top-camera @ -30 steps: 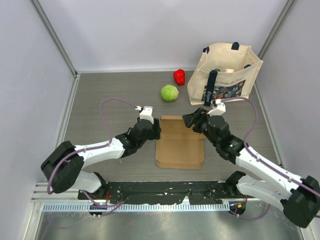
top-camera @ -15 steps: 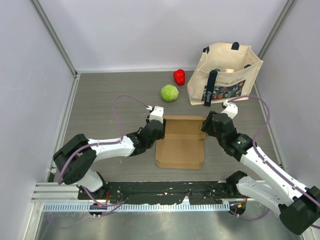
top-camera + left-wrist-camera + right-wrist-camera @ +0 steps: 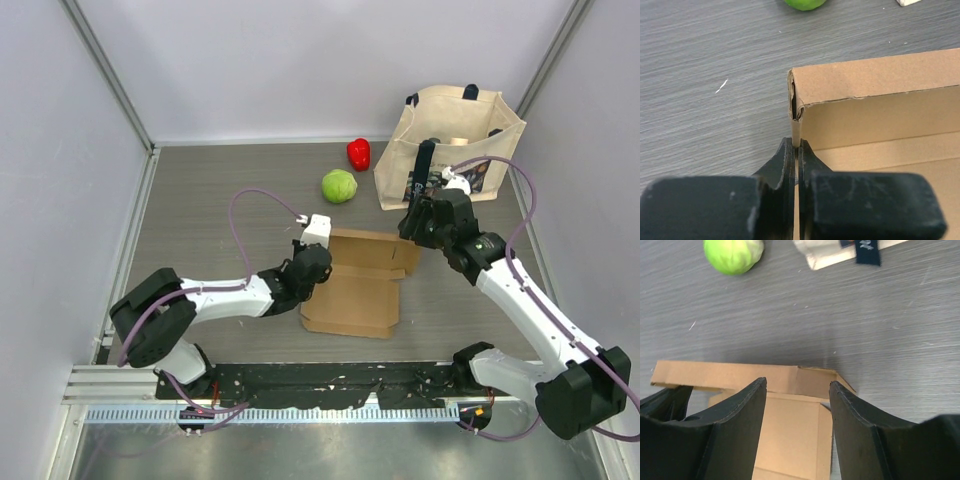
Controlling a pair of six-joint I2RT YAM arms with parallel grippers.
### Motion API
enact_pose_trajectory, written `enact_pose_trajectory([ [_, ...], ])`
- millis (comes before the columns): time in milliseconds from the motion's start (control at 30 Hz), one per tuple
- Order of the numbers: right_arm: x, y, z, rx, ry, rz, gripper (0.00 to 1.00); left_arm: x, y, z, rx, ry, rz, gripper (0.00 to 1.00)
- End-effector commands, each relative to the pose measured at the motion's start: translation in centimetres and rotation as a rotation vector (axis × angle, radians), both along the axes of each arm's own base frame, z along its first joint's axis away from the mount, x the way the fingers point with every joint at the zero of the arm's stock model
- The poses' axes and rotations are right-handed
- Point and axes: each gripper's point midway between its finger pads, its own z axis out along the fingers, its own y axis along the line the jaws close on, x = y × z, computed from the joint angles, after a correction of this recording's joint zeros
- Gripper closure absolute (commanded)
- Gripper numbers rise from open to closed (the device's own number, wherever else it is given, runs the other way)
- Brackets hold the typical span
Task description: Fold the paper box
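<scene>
The paper box [image 3: 355, 290] lies open and flat-bottomed on the table's middle, its far wall standing up. My left gripper [image 3: 318, 262] is at the box's far left corner. In the left wrist view it [image 3: 796, 147] is shut on the thin upright edge of the box's [image 3: 875, 100] left wall, just below the frayed corner. My right gripper [image 3: 412, 226] hovers over the far right corner. In the right wrist view it [image 3: 797, 383] stands open above the box [image 3: 790, 435], with nothing between its fingers [image 3: 735, 420].
A beige tote bag [image 3: 450, 140] stands at the back right, close behind the right arm. A green round vegetable [image 3: 339, 185] and a red pepper [image 3: 358, 153] lie behind the box. Grey walls close in the table on three sides.
My left gripper has closed on the box's left wall. The box has slid and turned slightly leftward. The right arm has moved level towards the tote bag, still open.
</scene>
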Motion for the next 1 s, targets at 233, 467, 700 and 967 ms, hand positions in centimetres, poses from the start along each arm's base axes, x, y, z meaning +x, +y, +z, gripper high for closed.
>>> enact_pose_trajectory([
  [233, -0.3, 2.9, 0.1, 0.120, 0.026, 0.101, 0.42, 0.6, 1.1, 2.3, -0.048, -0.119, 0.111, 1.00],
  [467, -0.5, 4.0, -1.6, 0.236, 0.037, 0.143, 0.42, 0.3, 1.3, 2.3, -0.084, -0.121, 0.111, 1.00],
  [700, -0.1, 4.3, -3.1, 0.325, 0.057, 0.148, 0.43, 0.0, 1.4, 2.5, -0.102, -0.121, 0.104, 1.00],
  [967, 0.4, 4.7, -1.6, 0.660, -0.030, 0.076, 0.43, -0.4, 1.5, 2.4, -0.134, -0.108, 0.102, 1.00],
])
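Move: The box's far right corner, which the right gripper is coming to, lies about 4 cm to its left, some 7 cm below and about level with it in reach. From that gripper the cabbage is roughly 14 cm ahead, 18 cm left and 13 cm below; the far left corner, already pinched by the left fingers, is about 20 cm to the left, no farther out and 8 cm below. From the left gripper the far right corner is some 16 cm to the right, about level. Lower the right gripper about 5.5 cm while easing it left about 3.5 cm to the box's far right corner, fingers kept open so the corner comes between the tips; roll it some 25 degrees, left side up, mostly late on. Keep the left fingers pinched on the far left corner and draw it slightly left. ##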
